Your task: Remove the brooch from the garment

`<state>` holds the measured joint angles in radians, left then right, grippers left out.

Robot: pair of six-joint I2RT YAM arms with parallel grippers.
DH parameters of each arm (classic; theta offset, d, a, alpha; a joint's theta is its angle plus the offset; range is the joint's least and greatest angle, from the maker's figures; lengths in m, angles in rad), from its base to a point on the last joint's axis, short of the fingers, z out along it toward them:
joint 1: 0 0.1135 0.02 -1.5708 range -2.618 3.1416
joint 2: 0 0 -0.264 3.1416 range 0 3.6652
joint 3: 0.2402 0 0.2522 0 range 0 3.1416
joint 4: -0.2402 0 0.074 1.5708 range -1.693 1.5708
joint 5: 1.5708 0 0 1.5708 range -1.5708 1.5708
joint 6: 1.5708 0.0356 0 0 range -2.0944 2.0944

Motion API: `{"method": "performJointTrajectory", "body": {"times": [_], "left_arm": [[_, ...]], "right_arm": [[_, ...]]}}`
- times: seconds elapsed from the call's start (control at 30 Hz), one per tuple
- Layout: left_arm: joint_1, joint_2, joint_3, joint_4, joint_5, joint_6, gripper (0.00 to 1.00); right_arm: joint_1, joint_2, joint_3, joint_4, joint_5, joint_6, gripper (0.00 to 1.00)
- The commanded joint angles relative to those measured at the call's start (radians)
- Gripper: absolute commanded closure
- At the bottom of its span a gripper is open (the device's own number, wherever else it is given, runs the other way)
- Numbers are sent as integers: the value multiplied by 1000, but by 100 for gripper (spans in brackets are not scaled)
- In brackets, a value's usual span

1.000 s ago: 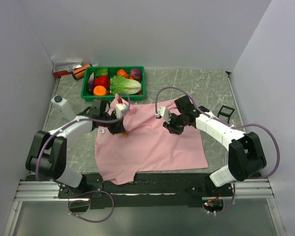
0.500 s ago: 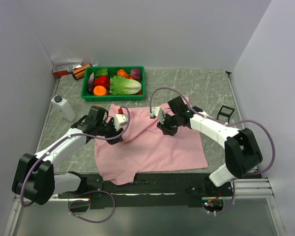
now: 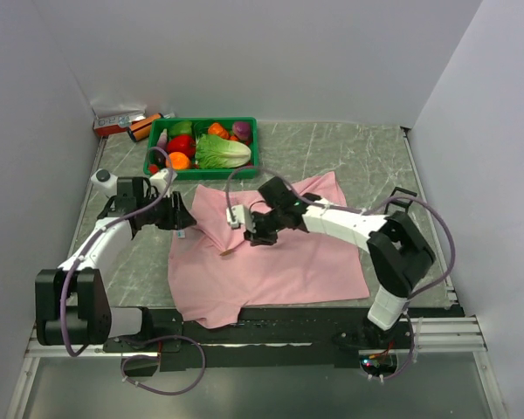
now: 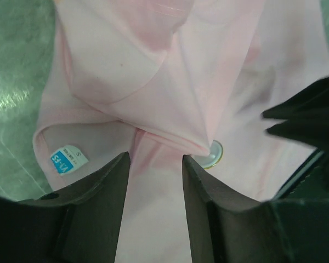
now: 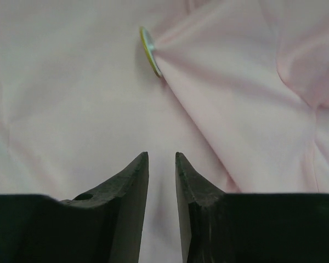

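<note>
The pink garment [image 3: 288,262] lies spread on the table, with a raised fold running across its left half. The brooch [image 4: 211,154], a small round silvery disc with a gold rim, sits at the tip of that fold; it shows edge-on in the right wrist view [image 5: 149,51] and as a small speck from above [image 3: 226,251]. My left gripper [image 4: 156,164] is open over the garment's left edge near a blue size label [image 4: 63,161], with the brooch just beyond its right finger. My right gripper [image 5: 162,159] is narrowly open above flat cloth, short of the brooch.
A green basket [image 3: 154,148] of vegetables stands at the back left. A white bottle [image 3: 103,179] is beside my left arm. A red box and an orange can [image 3: 127,124] lie in the back-left corner. A black frame [image 3: 402,197] sits at the right.
My left gripper has drawn back left to the garment's edge. My right gripper has travelled left across the cloth toward the brooch. The fold in the garment has shifted.
</note>
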<state>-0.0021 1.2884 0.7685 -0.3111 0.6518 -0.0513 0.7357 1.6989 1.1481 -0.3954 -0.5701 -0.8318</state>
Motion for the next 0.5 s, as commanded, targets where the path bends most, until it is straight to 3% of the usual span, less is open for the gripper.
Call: {"method": "performJointTrajectory", "body": {"times": [0.0, 0.23, 0.47], "left_arm": [[53, -3, 31, 30, 92, -165, 51], [125, -58, 15, 0, 78, -151, 51], [129, -90, -28, 29, 91, -167, 51]], "right_arm": [[65, 74, 53, 121, -21, -84, 68], [106, 183, 107, 170, -27, -148, 69], [120, 226, 160, 149, -28, -130, 71]]}}
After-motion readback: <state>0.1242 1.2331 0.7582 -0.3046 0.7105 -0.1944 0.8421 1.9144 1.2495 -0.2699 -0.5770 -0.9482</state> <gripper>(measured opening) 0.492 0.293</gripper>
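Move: The brooch, still pinned to the garment and standing on edge, is about 9 cm to my right hand's left, 2 cm back and 6 cm below. The garment's turned-over flap lies some 11 cm farther out than the brooch and 2 cm left of it; the size label is roughly 13 cm left of the brooch and 5 cm farther out. From my left hand the brooch is some 10 cm right, 7 cm back and 8 cm down. I bring my right hand about 6 cm left and some 4 cm down onto the brooch's near side, turning it roughly 10 degrees counter-clockwise, with the slightly open fingertips ending close beside the brooch, not yet around it. Meanwhile my empty left hand, half open, backs away from the brooch, a couple of centimetres left and up. ##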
